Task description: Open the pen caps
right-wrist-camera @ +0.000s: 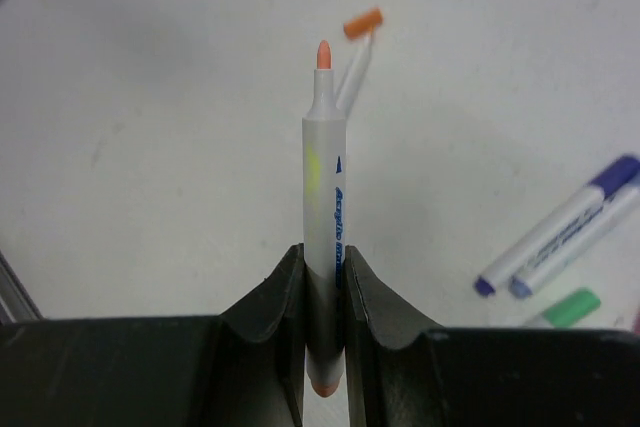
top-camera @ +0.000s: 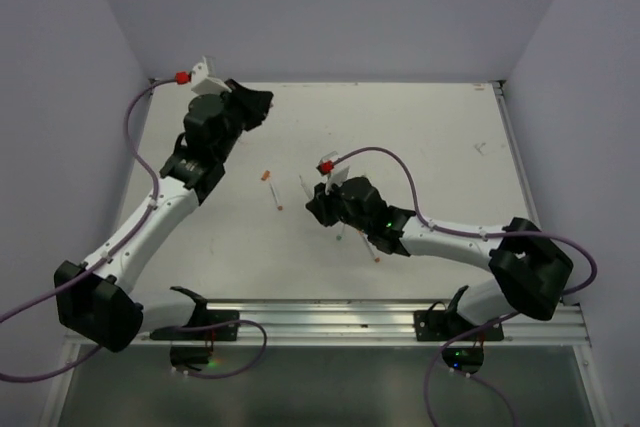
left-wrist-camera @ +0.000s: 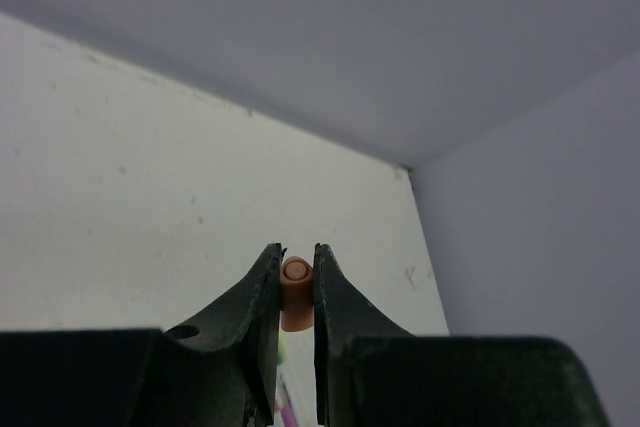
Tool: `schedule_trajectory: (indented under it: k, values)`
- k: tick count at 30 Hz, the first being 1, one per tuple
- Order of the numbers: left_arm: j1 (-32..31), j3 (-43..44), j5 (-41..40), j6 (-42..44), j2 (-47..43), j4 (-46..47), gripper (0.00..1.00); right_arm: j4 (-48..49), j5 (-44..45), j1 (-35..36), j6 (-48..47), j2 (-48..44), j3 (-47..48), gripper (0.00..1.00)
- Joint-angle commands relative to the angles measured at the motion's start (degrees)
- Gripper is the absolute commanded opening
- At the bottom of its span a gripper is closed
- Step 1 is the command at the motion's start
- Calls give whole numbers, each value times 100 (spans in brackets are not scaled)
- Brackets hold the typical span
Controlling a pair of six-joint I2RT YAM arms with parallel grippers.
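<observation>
My left gripper [left-wrist-camera: 297, 257] is shut on a short orange pen cap [left-wrist-camera: 296, 295], which stands upright between the jaws. In the top view this gripper [top-camera: 262, 102] hovers near the table's far left, away from the pens. My right gripper [right-wrist-camera: 323, 252] is shut on a white pen barrel [right-wrist-camera: 324, 182] whose bare orange tip [right-wrist-camera: 323, 54] points away from the camera. In the top view it [top-camera: 314, 209] sits mid-table. Just beyond the held pen, another white pen with an orange cap [right-wrist-camera: 362, 24] lies on the table [top-camera: 270, 190].
Two white pens with purple-blue caps [right-wrist-camera: 565, 232] and a green cap [right-wrist-camera: 571, 306] lie to the right of my right gripper. More pens [top-camera: 372, 250] lie under the right arm. Walls enclose the white table [top-camera: 430, 137] at the back and both sides.
</observation>
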Motion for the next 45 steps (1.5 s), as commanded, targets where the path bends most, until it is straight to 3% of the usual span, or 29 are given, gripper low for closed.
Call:
schedule_trajectory:
  k: [1,13,23,35,45]
  values:
    - [339,757,-916,-93,14,1003,0,-674,-121,104,91,139,-337,0]
    - [655,908,-776,-50,129,591,0,-744,20,130,56,-45,-478,0]
    - [963,442,-441,705,260,-234,0,-1358,256,130,-67,271,373,0]
    - [1077,407,24,1119,1148,-737,0,-2932,450,121,135,2088,2596,0]
    - [1086,-120,-37,1268,727,-834,0,-3855,582,-45,425,3688,4179,0]
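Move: The right hand holds the uncapped pen; the first opened pen lies about 9 cm ahead, 9 cm left and 16 below. Its loose orange cap lies some 15 ahead and 12 left of that hand, the blue-capped pen 10 ahead and 8 right. From the left hand, which holds the pulled-off cap, the loose cap lies 5 ahead, 5 left and 30 below, the opened pen straight below and 2 left. Let the right gripper sink away about 8 cm, slightly back and right, pause, then carry its pen forward-left and down to just short of the opened pen, tipping its fingers down some 30 degrees. Lift the left gripper on 10 cm, forward and left, then lower it about 22 cm towards the loose cap, fingers tipping down. Keep both grips shut. ##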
